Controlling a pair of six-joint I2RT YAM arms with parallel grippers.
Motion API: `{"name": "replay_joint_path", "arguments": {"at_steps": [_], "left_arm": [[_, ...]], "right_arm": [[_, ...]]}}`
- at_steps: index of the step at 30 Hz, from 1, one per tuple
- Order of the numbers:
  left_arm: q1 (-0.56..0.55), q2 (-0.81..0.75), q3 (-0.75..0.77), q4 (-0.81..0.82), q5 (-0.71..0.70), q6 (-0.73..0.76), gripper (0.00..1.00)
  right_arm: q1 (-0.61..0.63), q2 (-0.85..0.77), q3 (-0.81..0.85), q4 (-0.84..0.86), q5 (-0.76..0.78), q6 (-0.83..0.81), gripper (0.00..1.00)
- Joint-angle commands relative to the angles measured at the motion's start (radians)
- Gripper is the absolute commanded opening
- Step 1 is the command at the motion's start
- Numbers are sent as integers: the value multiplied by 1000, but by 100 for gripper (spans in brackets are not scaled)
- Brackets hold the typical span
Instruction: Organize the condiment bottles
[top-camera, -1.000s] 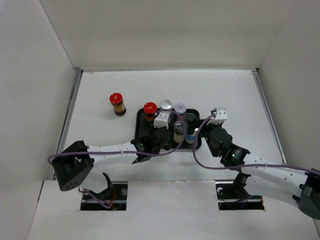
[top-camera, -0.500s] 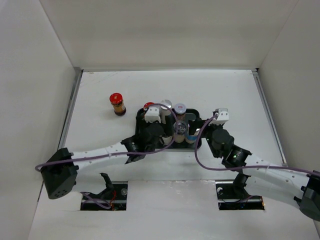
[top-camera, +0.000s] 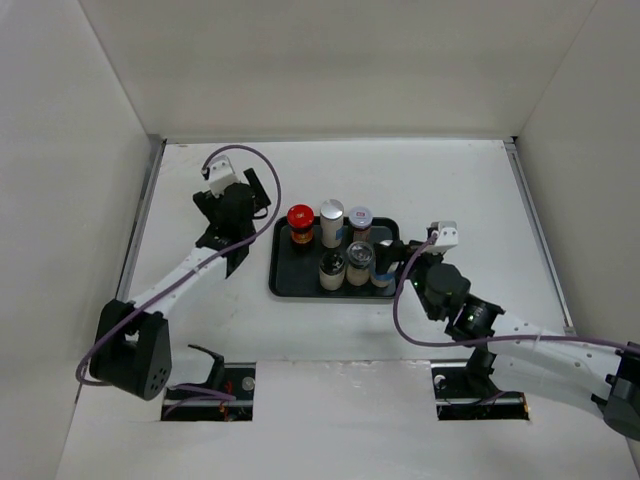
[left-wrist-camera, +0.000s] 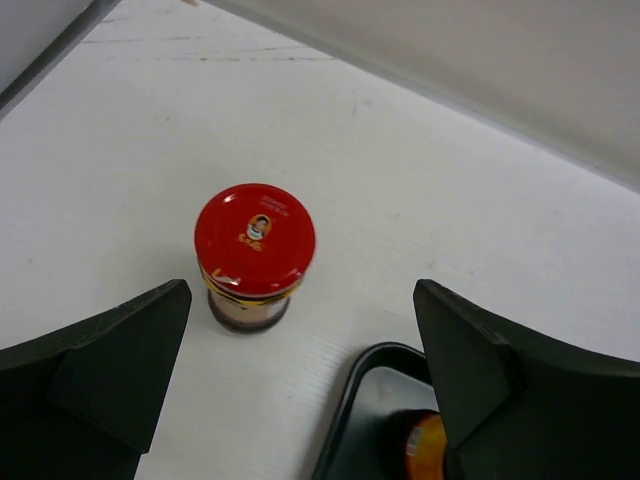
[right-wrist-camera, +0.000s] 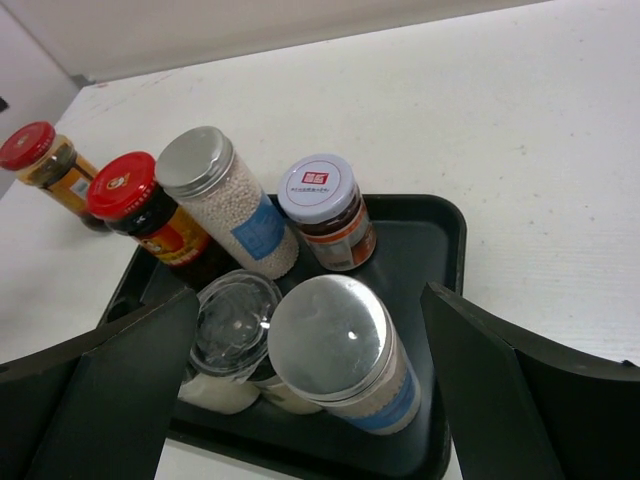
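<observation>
Several condiment bottles stand in the black tray (top-camera: 284, 288): a red-capped jar (top-camera: 300, 217) (right-wrist-camera: 125, 186), a tall silver-lidded one (top-camera: 332, 210) (right-wrist-camera: 196, 161), a white-lidded one (right-wrist-camera: 317, 187), a clear-lidded one (right-wrist-camera: 238, 306) and a silver-lidded, blue-labelled one (right-wrist-camera: 328, 337). Another red-capped jar (left-wrist-camera: 255, 238) (right-wrist-camera: 27, 146) stands alone on the table left of the tray. My left gripper (left-wrist-camera: 305, 310) (top-camera: 238, 205) hangs open just short of it and hides it from the top camera. At the tray's right end my right gripper (right-wrist-camera: 310, 300) (top-camera: 392, 265) is open over the two nearest jars, holding nothing.
White walls enclose the table on three sides, with a metal rail (top-camera: 140, 225) along the left edge near the lone jar. The tray's corner (left-wrist-camera: 365, 385) lies close to my left gripper's right finger. Purple cables trail from both wrists.
My left arm has left the tray and swung to the far left over the lone red-capped jar, its jaws now open. The right arm has barely moved.
</observation>
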Motion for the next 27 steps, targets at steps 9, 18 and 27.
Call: {"name": "replay_joint_path", "arguments": {"at_steps": [9, 18, 27], "left_arm": [[138, 209, 133, -18, 172, 31, 96], [169, 329, 162, 23, 152, 22, 80], [149, 238, 117, 46, 117, 32, 40]], "right_arm": [[36, -7, -7, 72, -12, 8, 100], [37, 10, -7, 76, -20, 14, 100], [37, 16, -16, 92, -26, 14, 100]]}}
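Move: Just ahead and to the left of the left hand, about 5 cm forward, 3 cm left and 11 cm lower, the free-standing red-lidded bottle waits on the table. The red-lidded bottle already in the tray is roughly 13 cm to this hand's right and level fore and aft; the silver-capped bottle is some 20 cm right, also level. From the right hand, the free-standing bottle is about 16 cm ahead, 37 cm left and 11 cm down. Sinking about 10 cm with its fingers wide open, the left hand reaches some 5 cm forward and a little left onto the free-standing red-lidded bottle, tipping its fingers down by about 15 degrees. Over the last stretch of the descent the fingers close from either side and pinch the bottle's upper part just under the lid, where the hand then stops. ##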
